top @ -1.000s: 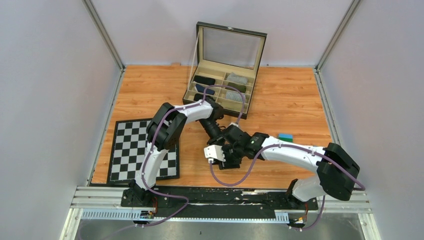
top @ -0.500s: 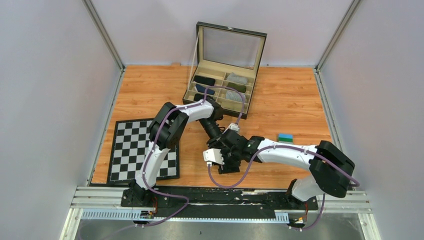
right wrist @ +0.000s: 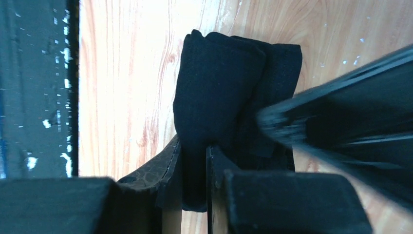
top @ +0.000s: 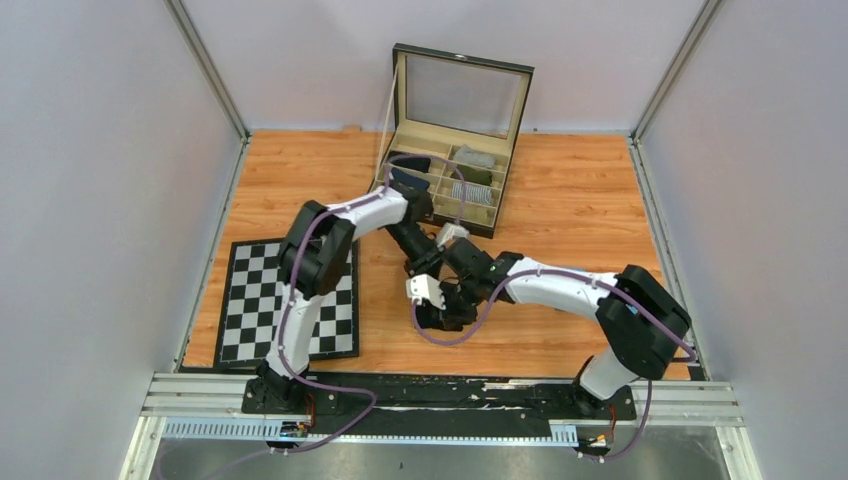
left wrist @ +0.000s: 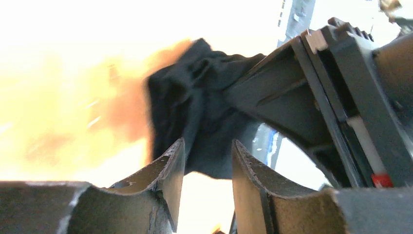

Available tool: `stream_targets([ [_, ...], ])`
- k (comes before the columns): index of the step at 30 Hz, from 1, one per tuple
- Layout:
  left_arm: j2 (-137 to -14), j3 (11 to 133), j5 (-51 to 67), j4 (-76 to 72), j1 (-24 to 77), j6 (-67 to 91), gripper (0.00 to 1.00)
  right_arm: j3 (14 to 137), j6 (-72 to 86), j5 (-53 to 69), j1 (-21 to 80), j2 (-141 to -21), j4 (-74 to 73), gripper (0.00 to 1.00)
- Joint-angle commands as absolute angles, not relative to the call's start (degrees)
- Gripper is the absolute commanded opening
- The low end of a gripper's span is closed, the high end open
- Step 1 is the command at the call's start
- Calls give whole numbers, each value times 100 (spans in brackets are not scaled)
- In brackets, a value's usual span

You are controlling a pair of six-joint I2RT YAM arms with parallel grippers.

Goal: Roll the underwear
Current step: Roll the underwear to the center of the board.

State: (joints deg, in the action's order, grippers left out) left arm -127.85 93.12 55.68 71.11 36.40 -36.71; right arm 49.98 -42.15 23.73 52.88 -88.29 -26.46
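The underwear (right wrist: 214, 92) is a compact black bundle lying on the wooden table. My right gripper (right wrist: 194, 146) is shut on its near end, with fabric pinched between the jaws. In the left wrist view the underwear (left wrist: 195, 112) sits just past my left gripper (left wrist: 208, 144), whose jaws stand apart with a bright gap between them, and the right gripper's body clamps the bundle from the right. From above, both grippers meet at the table's middle, the left gripper (top: 422, 268) just behind the right gripper (top: 440, 310). The underwear is mostly hidden under them.
An open compartment box (top: 500, 210) stands behind the grippers with its lid up, holding a black roll (top: 410, 160), a grey roll (top: 475, 155) and a striped roll (top: 470, 190). A chessboard (top: 250, 300) lies at the left. The black rail (top: 440, 390) runs along the near edge.
My left gripper has opened, let go of the underwear and drawn back toward the box. My right gripper has closed on the bundle, and its arm has shifted left.
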Motion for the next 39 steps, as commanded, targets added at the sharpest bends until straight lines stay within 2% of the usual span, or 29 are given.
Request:
stream_targets([
  [1,-11347,9296,4484,5942,2882,-2117,47,5649,-4264,4088,4777,-9442,-3871,5],
  [8,-9093,8598,2089,4965,2383,-1809,51,6555,-4137,4938,4018,-10709,-4822,1],
  [11,-7421,7558,2288,4115,2483,-2566,53,7037,-3867,4883,3772,-11401,-5081,0],
  [14,-5803,6128,1954,3181,3391,-3790,62,7499,-3797,5201,3489,-12013,-5412,0],
  [16,-5336,5482,1548,3173,4084,-4530,71,7789,-3831,5288,3341,-12381,-5584,0],
  [19,-5494,5228,1314,3513,4819,-5161,73,7955,-3903,5206,3281,-12630,-5642,0],
  [24,-6608,5261,1332,3199,5500,-5306,73,8054,-3939,5262,3247,-12802,-5732,1],
  [31,-8491,5956,1407,2810,5683,-4948,72,8182,-4013,5389,3165,-12991,-5923,1],
  [39,-9047,5711,1314,2320,5687,-4765,68,8132,-3993,5403,3150,-12957,-5882,2],
])
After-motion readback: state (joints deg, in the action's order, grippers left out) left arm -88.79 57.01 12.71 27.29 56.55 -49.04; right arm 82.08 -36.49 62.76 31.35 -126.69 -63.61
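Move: Just back from the left hand, about 4 cm back, 1 cm to its left and 3 cm below, lies the middle of the part-rolled black underwear; the chessboard is some 29 cm to that hand's left and 2 cm back. The right hand already grips the roll, whose middle is about 3 cm to its left, 1 cm ahead and 1 cm lower. The storage box stands about 23 cm ahead of the right hand, 1 cm left and roughly level with it in height. Keeping its pinch on the roll, the right hand tips it forward by some 60 degrees while travelling about 3 cm forward, then holds. The left hand swings forward, left and up, then back and down in a high arc peaking about 20 cm up, opening wider; its fingers turn to point right and down, ending spread over the roll's left end, contact unclear. ##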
